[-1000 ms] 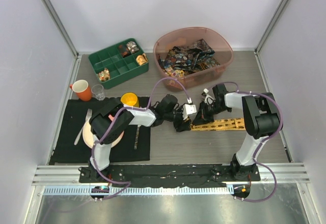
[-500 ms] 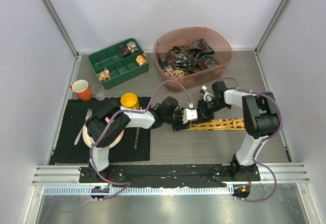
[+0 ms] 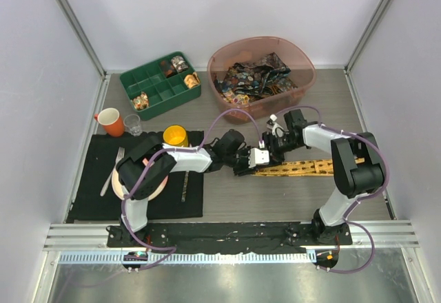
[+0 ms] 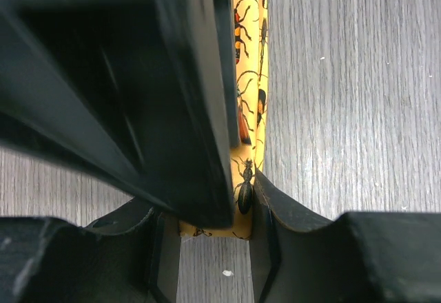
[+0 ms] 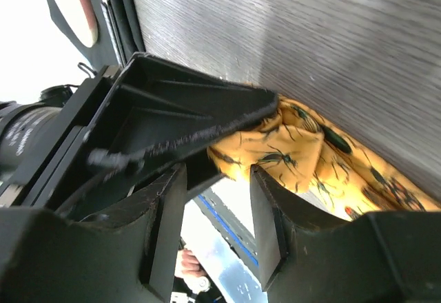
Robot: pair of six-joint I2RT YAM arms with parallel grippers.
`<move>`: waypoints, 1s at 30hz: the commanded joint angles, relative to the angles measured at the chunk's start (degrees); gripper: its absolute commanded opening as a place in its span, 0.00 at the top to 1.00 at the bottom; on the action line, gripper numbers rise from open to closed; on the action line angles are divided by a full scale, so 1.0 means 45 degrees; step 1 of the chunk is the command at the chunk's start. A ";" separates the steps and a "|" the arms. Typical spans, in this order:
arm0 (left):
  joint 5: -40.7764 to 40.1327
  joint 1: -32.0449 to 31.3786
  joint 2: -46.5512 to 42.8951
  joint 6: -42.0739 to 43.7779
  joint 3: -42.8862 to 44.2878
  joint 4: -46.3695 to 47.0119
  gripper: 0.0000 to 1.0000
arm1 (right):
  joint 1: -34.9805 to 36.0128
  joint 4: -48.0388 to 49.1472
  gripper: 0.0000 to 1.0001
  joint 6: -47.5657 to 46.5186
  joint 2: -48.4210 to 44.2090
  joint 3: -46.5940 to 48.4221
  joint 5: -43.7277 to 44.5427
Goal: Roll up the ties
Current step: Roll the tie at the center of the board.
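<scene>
A yellow-orange tie (image 3: 310,168) printed with dark insects lies flat across the table's middle right. Its left end (image 4: 249,76) sits between the jaws of my left gripper (image 4: 210,224), which are shut on it. My left gripper (image 3: 249,161) and right gripper (image 3: 271,153) meet at that end. The right gripper (image 5: 217,179) is closing, with the folded tie end (image 5: 296,151) just past one fingertip. A finger of the left gripper (image 5: 172,124) crosses in front of it. More dark printed ties (image 3: 251,76) lie heaped in the pink basin (image 3: 303,62).
A green compartment tray (image 3: 148,82) with small trinkets stands at the back left. On the left, a black mat (image 3: 96,200) holds a plate (image 3: 120,179), a fork (image 3: 110,175) and a yellow cup (image 3: 175,136). An orange mug (image 3: 109,120) and a glass (image 3: 133,125) stand behind it.
My right gripper has opened and is closing again at the tie's end. My left gripper has narrowed onto that end and shifted slightly right.
</scene>
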 commanded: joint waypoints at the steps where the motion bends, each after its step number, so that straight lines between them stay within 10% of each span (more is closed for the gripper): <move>1: -0.1032 0.0083 0.0860 0.0640 -0.0261 -0.2689 0.78 | 0.0270 0.0818 0.54 0.0271 0.0501 -0.0205 0.0339; 9: -0.0681 0.0044 0.0762 0.0855 -0.0221 -0.3041 0.71 | 0.0095 0.0665 0.99 -0.0234 0.1438 -0.0284 0.1686; 18: 0.0295 0.0376 0.0723 0.0485 0.0012 -0.2632 0.36 | -0.0978 -0.0430 0.99 -0.1056 0.2025 -0.0558 0.2567; 30: 0.2307 0.0670 0.0819 -0.1566 0.0149 0.1098 0.25 | -0.2013 -0.0919 0.99 -0.1389 0.2396 -0.0500 0.3775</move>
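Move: The rolled end of the tie is still pinched between the left fingers, right at their tips. The right hand's parted fingers are over that roll, which is some 4 cm below them and about level otherwise. From the right hand the flat strip's middle lies about 17 cm to its right and 1 cm ahead. The pink basket's middle is roughly 27 cm ahead, in line sideways; the knife lies about 22 cm to the left, level with it. Down by about 2 cm goes the right hand first, its fingers shutting over the roll; then it draws to the right and lower together, some 4 cm rightward, twisting about 10 degrees, and ends with shut tips against the roll's right side, where the strip runs in. The left hand stays almost in place, keeps its pinch at first, then spreads its fingers and lets go of the roll. ##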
